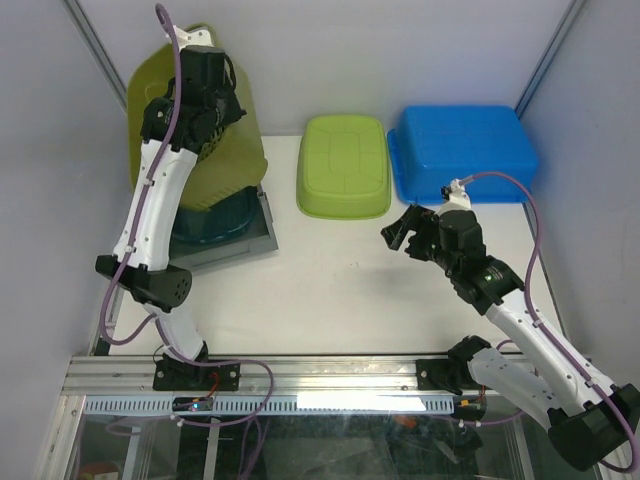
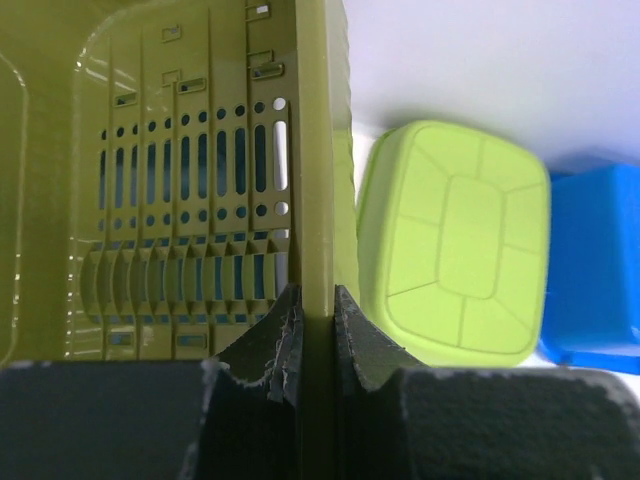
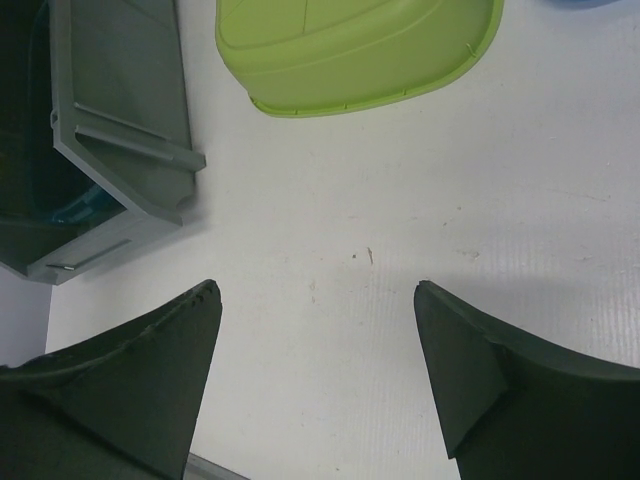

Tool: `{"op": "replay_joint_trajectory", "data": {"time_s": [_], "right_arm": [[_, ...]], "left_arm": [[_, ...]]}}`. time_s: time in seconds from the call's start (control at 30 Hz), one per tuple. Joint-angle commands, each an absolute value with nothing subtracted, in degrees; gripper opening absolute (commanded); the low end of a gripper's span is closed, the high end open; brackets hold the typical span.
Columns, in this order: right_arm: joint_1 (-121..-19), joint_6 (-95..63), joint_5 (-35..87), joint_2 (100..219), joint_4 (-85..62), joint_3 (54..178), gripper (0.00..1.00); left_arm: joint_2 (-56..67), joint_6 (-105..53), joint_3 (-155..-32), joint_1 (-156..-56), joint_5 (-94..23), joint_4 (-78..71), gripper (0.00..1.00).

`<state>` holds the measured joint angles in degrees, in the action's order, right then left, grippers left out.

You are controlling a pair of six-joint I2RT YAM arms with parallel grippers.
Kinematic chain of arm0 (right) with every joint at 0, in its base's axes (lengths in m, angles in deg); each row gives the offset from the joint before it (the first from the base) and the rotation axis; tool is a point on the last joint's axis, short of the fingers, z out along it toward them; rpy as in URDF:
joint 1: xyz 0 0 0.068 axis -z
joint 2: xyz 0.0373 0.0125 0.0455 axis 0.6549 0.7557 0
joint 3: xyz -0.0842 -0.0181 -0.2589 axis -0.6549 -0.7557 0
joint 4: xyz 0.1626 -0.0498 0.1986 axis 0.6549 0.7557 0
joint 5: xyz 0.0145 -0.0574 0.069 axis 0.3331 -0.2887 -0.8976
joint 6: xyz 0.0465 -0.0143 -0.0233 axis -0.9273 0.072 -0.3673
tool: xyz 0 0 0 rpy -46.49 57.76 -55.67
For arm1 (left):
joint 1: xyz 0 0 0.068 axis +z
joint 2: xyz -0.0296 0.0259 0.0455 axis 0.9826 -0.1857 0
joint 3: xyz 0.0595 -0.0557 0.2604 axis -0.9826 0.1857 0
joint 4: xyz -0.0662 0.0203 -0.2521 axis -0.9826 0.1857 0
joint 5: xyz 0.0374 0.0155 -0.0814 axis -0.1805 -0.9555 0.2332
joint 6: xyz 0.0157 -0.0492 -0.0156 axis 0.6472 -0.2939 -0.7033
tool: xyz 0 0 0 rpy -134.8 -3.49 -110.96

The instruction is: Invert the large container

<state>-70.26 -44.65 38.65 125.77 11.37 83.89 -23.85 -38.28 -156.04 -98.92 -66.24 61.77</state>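
Note:
The large olive-green container [image 1: 235, 140] is lifted and tilted at the back left, above a teal tub [image 1: 215, 220]. My left gripper [image 1: 220, 118] is shut on its side wall. In the left wrist view the fingers [image 2: 285, 325] clamp the thin wall, with the gripper [image 2: 318, 300] centred on it. The container's slotted inside [image 2: 150, 200] lies left of the wall, and teal shows through the slots. My right gripper [image 1: 400, 235] is open and empty, well above bare table [image 3: 315, 290] right of centre.
A light green tub [image 1: 345, 165] lies upside down at back centre, also in both wrist views [image 2: 460, 240] [image 3: 350, 45]. A blue tub [image 1: 465, 150] lies upside down at back right. A grey tray [image 1: 262, 235] sits under the teal tub. Walls enclose the back and sides.

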Motion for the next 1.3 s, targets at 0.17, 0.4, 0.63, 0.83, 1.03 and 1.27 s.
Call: {"op": "replay_joint_trajectory", "data": {"time_s": [0.17, 0.4, 0.63, 0.83, 1.03, 1.27], "right_arm": [[-70.2, -42.9, 41.1, 123.6, 16.3, 96.6, 0.82], [-70.2, -38.3, 63.3, 122.3, 32.6, 115.4, 0.85], [-70.2, -32.9, 78.7, 114.3, 32.2, 121.7, 0.86], [-70.3, -31.5, 86.3, 113.6, 35.6, 127.2, 0.86], [-70.3, -30.8, 89.6, 114.4, 37.9, 131.5, 0.86], [-70.3, -30.1, 86.2, 115.5, 37.1, 131.8, 0.85]], "left_arm": [[-12.5, -31.8, -160.9, -106.0, -57.1, 48.5, 0.00], [-11.5, -40.1, -156.9, -108.8, -30.6, 42.9, 0.00], [-7.6, -50.7, -140.9, -114.2, -8.8, 28.0, 0.00], [-2.4, -76.9, -116.2, -114.4, 5.9, -8.9, 0.00], [-3.0, -91.0, -107.5, -116.5, 8.8, -23.6, 0.00], [-5.5, -103.6, -97.3, -121.3, 9.7, -36.9, 0.00]]}}
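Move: From the left hand, which already pinches its rim, the large olive container's middle lies about 10 cm left, 3 cm back and 12 cm lower. The clear table it heads over is some 22 cm back, 30 cm right and 38 cm down; the gray box lies about level, 7 cm left and 31 cm below, the green container 5 cm ahead, 27 cm right. From the right hand the olive container is 16 cm ahead, 45 cm left, 5 cm higher. Keeping its pinch on the olive container's rim, the left hand swings it right (about 28 cm) and back (about 21 cm), away from over the gray box, first rising some 10 cm, then sinking most of that. The wrist turns clockwise and rolls left side down, roughly 100 degrees altogether. The empty, open right hand rises about 27 cm and draws right and back, turning clockwise. ##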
